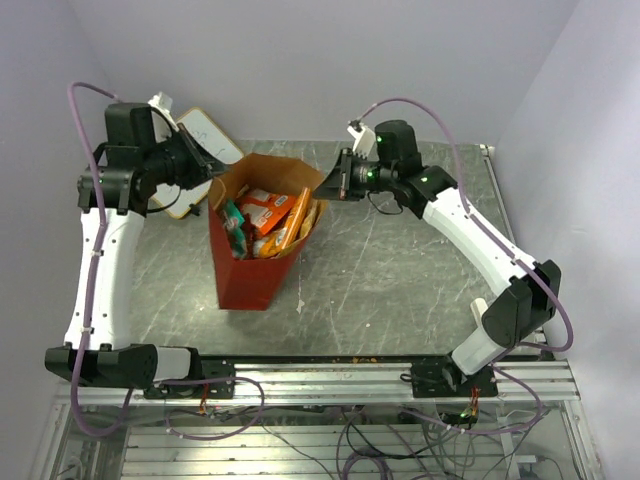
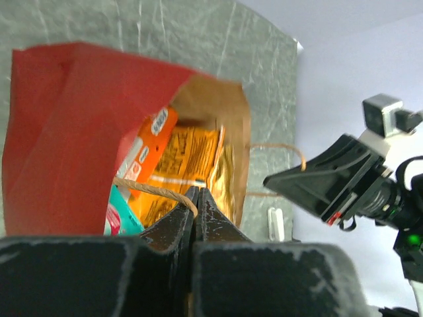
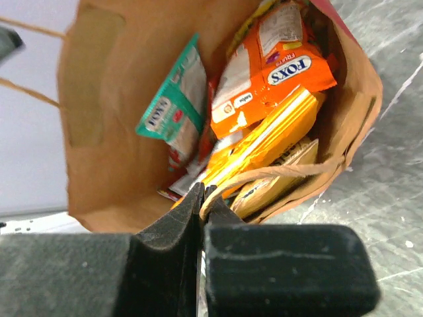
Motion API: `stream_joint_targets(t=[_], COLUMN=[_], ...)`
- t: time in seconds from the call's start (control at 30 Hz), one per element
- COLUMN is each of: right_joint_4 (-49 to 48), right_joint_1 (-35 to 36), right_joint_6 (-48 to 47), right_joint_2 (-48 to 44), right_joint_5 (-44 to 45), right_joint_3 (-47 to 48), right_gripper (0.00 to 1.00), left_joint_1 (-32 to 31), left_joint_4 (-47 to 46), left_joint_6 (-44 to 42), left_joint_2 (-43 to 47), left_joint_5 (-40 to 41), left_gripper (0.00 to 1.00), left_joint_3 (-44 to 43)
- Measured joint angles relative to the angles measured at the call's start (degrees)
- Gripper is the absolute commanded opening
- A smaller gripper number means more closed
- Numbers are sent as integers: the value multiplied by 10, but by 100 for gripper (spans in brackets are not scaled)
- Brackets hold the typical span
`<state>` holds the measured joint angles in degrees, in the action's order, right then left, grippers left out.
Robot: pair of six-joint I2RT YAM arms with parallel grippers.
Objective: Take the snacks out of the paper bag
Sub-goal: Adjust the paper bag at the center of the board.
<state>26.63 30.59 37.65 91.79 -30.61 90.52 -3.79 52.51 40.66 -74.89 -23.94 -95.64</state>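
Note:
The red paper bag (image 1: 252, 270) stands upright in the middle of the table, brown inside, its mouth wide. Several snacks (image 1: 272, 218) fill it: orange, yellow and teal packets (image 3: 264, 86). My left gripper (image 1: 215, 172) sits at the bag's left rim, shut on the bag's tan loop handle (image 2: 149, 189). At the right rim my right gripper (image 1: 325, 188) is shut on the other handle (image 3: 277, 172). In the left wrist view the orange and gold packets (image 2: 185, 165) show through the bag mouth.
A white whiteboard (image 1: 205, 150) lies behind the left arm at the table's back left. The grey marbled table (image 1: 400, 290) runs right of the bag, with its far edge against the wall. The right arm's body (image 2: 357, 185) shows across the bag in the left wrist view.

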Motion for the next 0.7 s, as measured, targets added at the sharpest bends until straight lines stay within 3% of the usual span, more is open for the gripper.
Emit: stream_joint_targets(t=[0.17, 0.47, 0.7], right_joint_4=[-15, -26, -33], right_joint_1=[16, 23, 38], right_joint_6=[0, -4, -12], right_joint_2=[-1, -37, -38], right_joint_5=[-13, -34, -45], right_joint_3=[-43, -213, -200], right_gripper=[0, 0, 0], left_joint_1=[14, 15, 18], left_joint_4=[15, -34, -5], left_joint_6=[-33, -46, -58], left_joint_2=[-11, -29, -52], left_joint_5=[22, -23, 17], left_gripper=[7, 7, 7], left_joint_3=[-41, -2, -51])
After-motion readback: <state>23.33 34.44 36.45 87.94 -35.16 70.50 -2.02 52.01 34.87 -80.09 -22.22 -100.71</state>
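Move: The paper bag hangs by its handles, one in each gripper. Its middle lies about 9 cm right of the left hand, 5 back and 20 below; from the right hand it is some 15 cm left, 5 back and 14 below. Inside, the orange pack is roughly 11 cm right, 3 back and 13 below the left hand. The golden pack is 8 cm left, 4 back and 10 below the right hand. Keep both grippers shut on the bag's handles. Swing the right gripper down about 10 cm and back some 7 cm, easing up slightly at the end, tipping it downwards and turning it a little counter-clockwise. Hold the left gripper high, letting it bob and drift about 3 cm forward and slightly left. ##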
